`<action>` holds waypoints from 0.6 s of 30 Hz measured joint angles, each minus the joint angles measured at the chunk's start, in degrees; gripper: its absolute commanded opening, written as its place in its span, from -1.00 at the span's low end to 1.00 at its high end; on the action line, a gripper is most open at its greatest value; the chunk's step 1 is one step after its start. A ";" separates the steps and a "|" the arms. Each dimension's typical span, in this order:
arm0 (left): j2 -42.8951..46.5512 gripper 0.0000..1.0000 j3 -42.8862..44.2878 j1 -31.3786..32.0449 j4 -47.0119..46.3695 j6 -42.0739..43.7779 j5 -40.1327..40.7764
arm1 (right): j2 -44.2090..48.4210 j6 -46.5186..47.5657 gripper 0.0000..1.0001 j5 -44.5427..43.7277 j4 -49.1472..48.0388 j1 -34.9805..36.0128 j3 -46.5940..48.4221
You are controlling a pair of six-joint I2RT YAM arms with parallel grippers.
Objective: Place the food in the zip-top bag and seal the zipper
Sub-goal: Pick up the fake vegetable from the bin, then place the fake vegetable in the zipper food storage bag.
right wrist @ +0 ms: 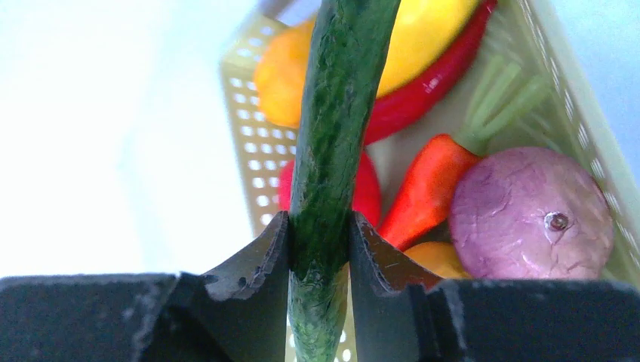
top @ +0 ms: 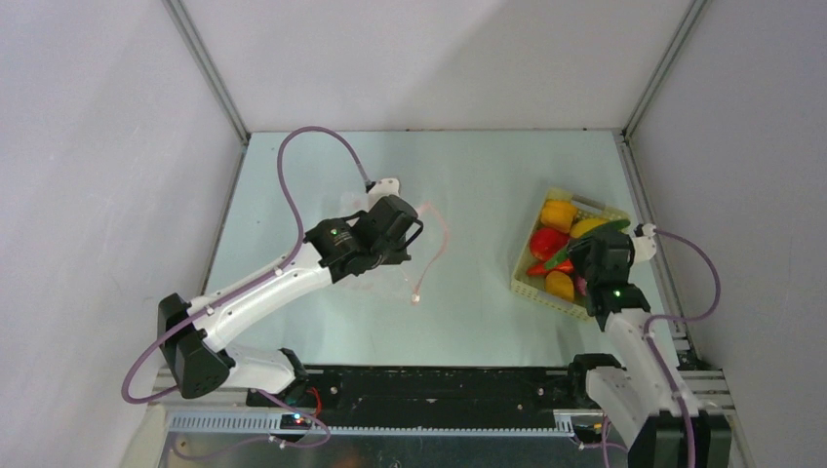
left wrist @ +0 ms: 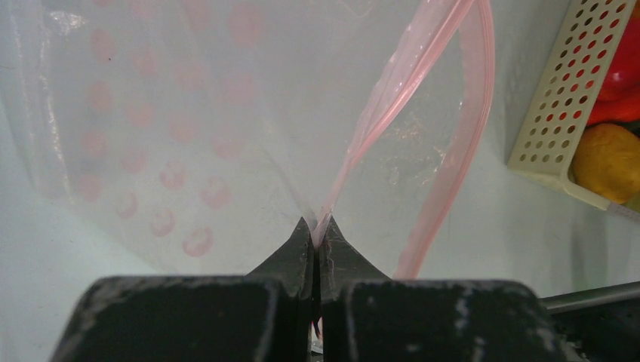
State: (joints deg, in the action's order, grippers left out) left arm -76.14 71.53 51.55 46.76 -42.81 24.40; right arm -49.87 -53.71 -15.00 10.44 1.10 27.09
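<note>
The clear zip-top bag (left wrist: pixel 189 113) with pink dots lies on the table, one lip lifted, its mouth gaping. My left gripper (left wrist: pixel 318 230) is shut on one lip of the pink zipper (left wrist: pixel 453 151). From above, that gripper (top: pixel 405 229) holds the bag (top: pixel 434 244) at the table's middle left. My right gripper (right wrist: pixel 319 226) is shut on the long green vegetable (right wrist: pixel 340 113) over the basket. Below it lie a purple onion (right wrist: pixel 528 211), a red chili (right wrist: pixel 430 83), a yellow pepper (right wrist: pixel 423 38) and an orange pepper (right wrist: pixel 283 75).
The pale-yellow perforated basket (top: pixel 527 283) stands at the right side of the table, against the enclosure's right wall. Its corner (left wrist: pixel 551 113) shows at the right of the left wrist view. White walls close the table on three sides.
</note>
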 measured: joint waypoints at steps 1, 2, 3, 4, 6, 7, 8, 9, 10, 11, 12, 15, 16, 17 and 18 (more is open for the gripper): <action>0.07 -1.00 -0.09 0.00 -0.22 -0.37 -0.17 | 2.89 0.57 -1.00 0.02 0.22 0.00 0.00; 0.13 -1.00 -0.13 0.00 -0.42 -0.74 -0.39 | 5.68 1.22 -1.00 0.15 0.61 0.00 0.00; 0.20 -1.00 -0.22 0.00 -0.59 -0.96 -0.63 | 9.09 2.03 -1.00 0.70 1.14 0.00 0.00; 0.22 -1.00 -0.24 0.00 -0.76 -1.25 -0.79 | 11.26 2.71 -1.00 0.98 1.55 0.02 0.00; 0.42 -1.00 -0.28 0.00 -1.25 -1.75 -1.14 | 16.20 4.66 -1.00 2.38 1.99 0.76 0.00; 0.55 -1.00 -0.31 0.00 -1.46 -1.90 -1.27 | 18.10 5.64 -1.00 3.28 1.99 1.57 0.00; 0.70 -1.00 -0.31 0.00 -1.66 -2.16 -1.57 | 19.58 6.25 -1.00 4.07 1.84 2.71 0.00; 0.83 -1.00 -0.31 0.00 -1.88 -2.29 -1.92 | 21.31 7.13 -1.00 4.87 1.40 4.57 0.00; 0.94 -1.00 -0.31 0.00 -2.12 -2.47 -2.29 | 22.56 7.67 -1.00 5.68 0.66 6.97 0.00; 0.96 -1.00 -0.39 0.02 -2.54 -2.78 -2.69 | 23.39 8.02 -1.00 6.19 -0.22 9.73 0.00; 1.05 -1.00 -0.76 0.04 -3.30 -3.26 -3.21 | 23.71 8.26 -1.00 6.49 -1.29 12.92 0.00; 1.18 -1.00 -2.34 0.24 -4.74 -4.33 -4.50 | 22.56 8.39 -1.00 5.03 -5.14 24.61 0.02; 1.18 -1.00 -2.99 0.37 -5.11 -4.83 -5.14 | 21.33 8.66 -1.00 3.93 -6.80 29.14 0.04; 1.16 -1.00 -3.41 0.50 -5.29 -5.16 -5.38 | 20.11 9.05 -1.00 2.27 -8.22 32.85 0.22; 1.16 -1.00 -3.67 0.70 -5.33 -5.42 -5.68 | 17.90 9.99 -1.00 0.37 -9.84 37.57 0.70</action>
State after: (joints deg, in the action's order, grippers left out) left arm -74.98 67.85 52.25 41.43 -48.23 18.72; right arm -31.97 -43.72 -14.63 0.60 38.68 27.79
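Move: The right hand already holds the fake cucumber over the bin; the zip-top bag's open mouth lies about 33 cm to its left, some 3 cm nearer the base and slightly above. The bin's middle is nearly straight below, around 8 cm down; its red pepper sits roughly 6 cm left and 3 cm ahead, its orange fruit 3 cm left and 6 cm back. For the left hand the mouth is about 5 cm right, level fore and aft, some 6 cm below. Keeping its pinch on the cucumber's middle, the right hand lifts from over the bin, easing back a little, then sweeps left towards the bag, about 18 cm left and 13 cm up in all, its fingers tilting up nearly level while swinging some 40 degrees counter-clockwise. The left hand keeps the bag rim pinched and drifts right a couple of centimetres to meet it, rolling slightly. ##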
